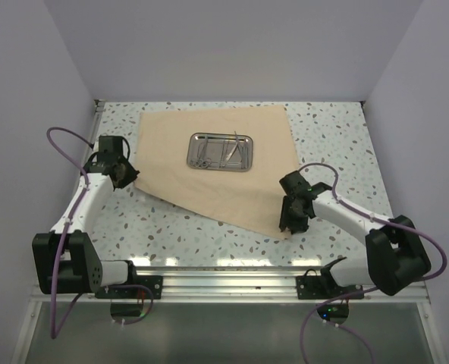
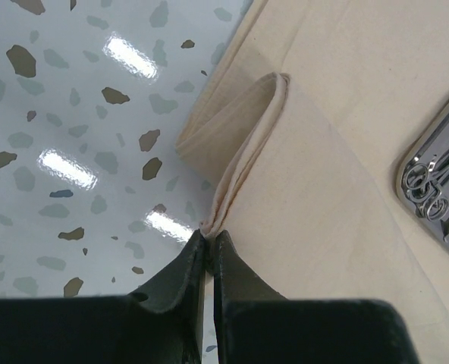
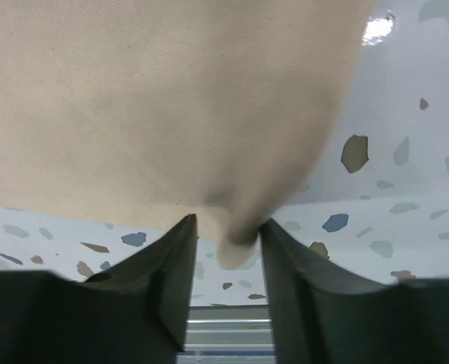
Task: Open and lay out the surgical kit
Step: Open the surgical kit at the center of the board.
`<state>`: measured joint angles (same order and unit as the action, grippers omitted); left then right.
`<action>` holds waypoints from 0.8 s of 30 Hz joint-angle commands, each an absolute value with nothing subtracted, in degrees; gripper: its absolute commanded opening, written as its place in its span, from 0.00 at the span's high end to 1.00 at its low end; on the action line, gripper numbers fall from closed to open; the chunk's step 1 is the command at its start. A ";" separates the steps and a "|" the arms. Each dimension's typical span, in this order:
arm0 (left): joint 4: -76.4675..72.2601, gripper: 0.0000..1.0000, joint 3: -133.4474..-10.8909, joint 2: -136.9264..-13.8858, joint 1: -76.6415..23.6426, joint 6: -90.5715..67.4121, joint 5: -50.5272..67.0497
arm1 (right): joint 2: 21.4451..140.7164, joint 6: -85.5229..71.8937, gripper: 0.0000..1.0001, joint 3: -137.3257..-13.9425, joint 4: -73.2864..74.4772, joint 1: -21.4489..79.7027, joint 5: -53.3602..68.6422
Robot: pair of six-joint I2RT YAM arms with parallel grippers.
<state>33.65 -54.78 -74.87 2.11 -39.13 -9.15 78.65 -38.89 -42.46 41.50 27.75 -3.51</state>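
The tan cloth wrap (image 1: 209, 189) lies spread on the speckled table. The steel tray (image 1: 191, 151) sits on its middle and holds thin scissor-like instruments (image 1: 218, 152). My left gripper (image 1: 123, 174) is at the cloth's left corner. In the left wrist view it (image 2: 209, 236) is shut on a raised fold of cloth (image 2: 247, 144), with the tray's rim (image 2: 429, 136) and instruments (image 2: 429, 189) at the right. My right gripper (image 1: 291, 220) is at the cloth's near right corner. In the right wrist view it (image 3: 228, 227) is open, with the cloth corner (image 3: 236, 246) hanging between the fingers.
The speckled table (image 1: 331, 129) is enclosed by pale walls at the back and both sides. A metal rail (image 1: 224, 277) runs along the near edge between the arm bases. Purple cables (image 1: 58, 140) loop beside each arm.
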 commanded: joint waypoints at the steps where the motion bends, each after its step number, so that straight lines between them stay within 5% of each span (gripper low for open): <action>1: 34.19 1.00 -56.87 -73.21 2.11 -37.27 -10.28 | 74.71 -41.30 0.62 -41.05 42.45 27.69 -6.24; 3: 33.84 1.00 -56.78 -73.21 2.11 -37.27 -9.93 | 74.44 -41.66 0.71 -39.73 41.75 27.69 -6.24; 4: 33.75 1.00 -56.86 -73.47 2.11 -37.27 -9.84 | 75.05 -41.75 0.87 -39.47 41.49 27.86 -6.24; 6: 33.66 1.00 -57.30 -73.65 2.11 -37.27 -9.49 | 75.76 -41.66 1.00 -39.64 41.66 27.77 -6.15; 24: 53.17 1.00 -60.48 -64.27 2.02 -38.67 -1.15 | 64.87 -41.75 1.00 -59.06 76.09 27.51 -14.32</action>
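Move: The cloth's near right corner is right between the right hand's half-open fingertips. The instrument tray lies some 24 cm ahead and 19 cm left of that hand, barely lower. From the left hand, which still pinches the cloth's near left corner, the right corner is about 13 cm back, 41 cm right and 10 cm lower; the tray is roughly 11 cm ahead, 23 cm right and 11 cm below. Right fingers shut on the cloth's corner, then lift it about 10 cm; left, still pinching, rises 5 cm, drawing back. ##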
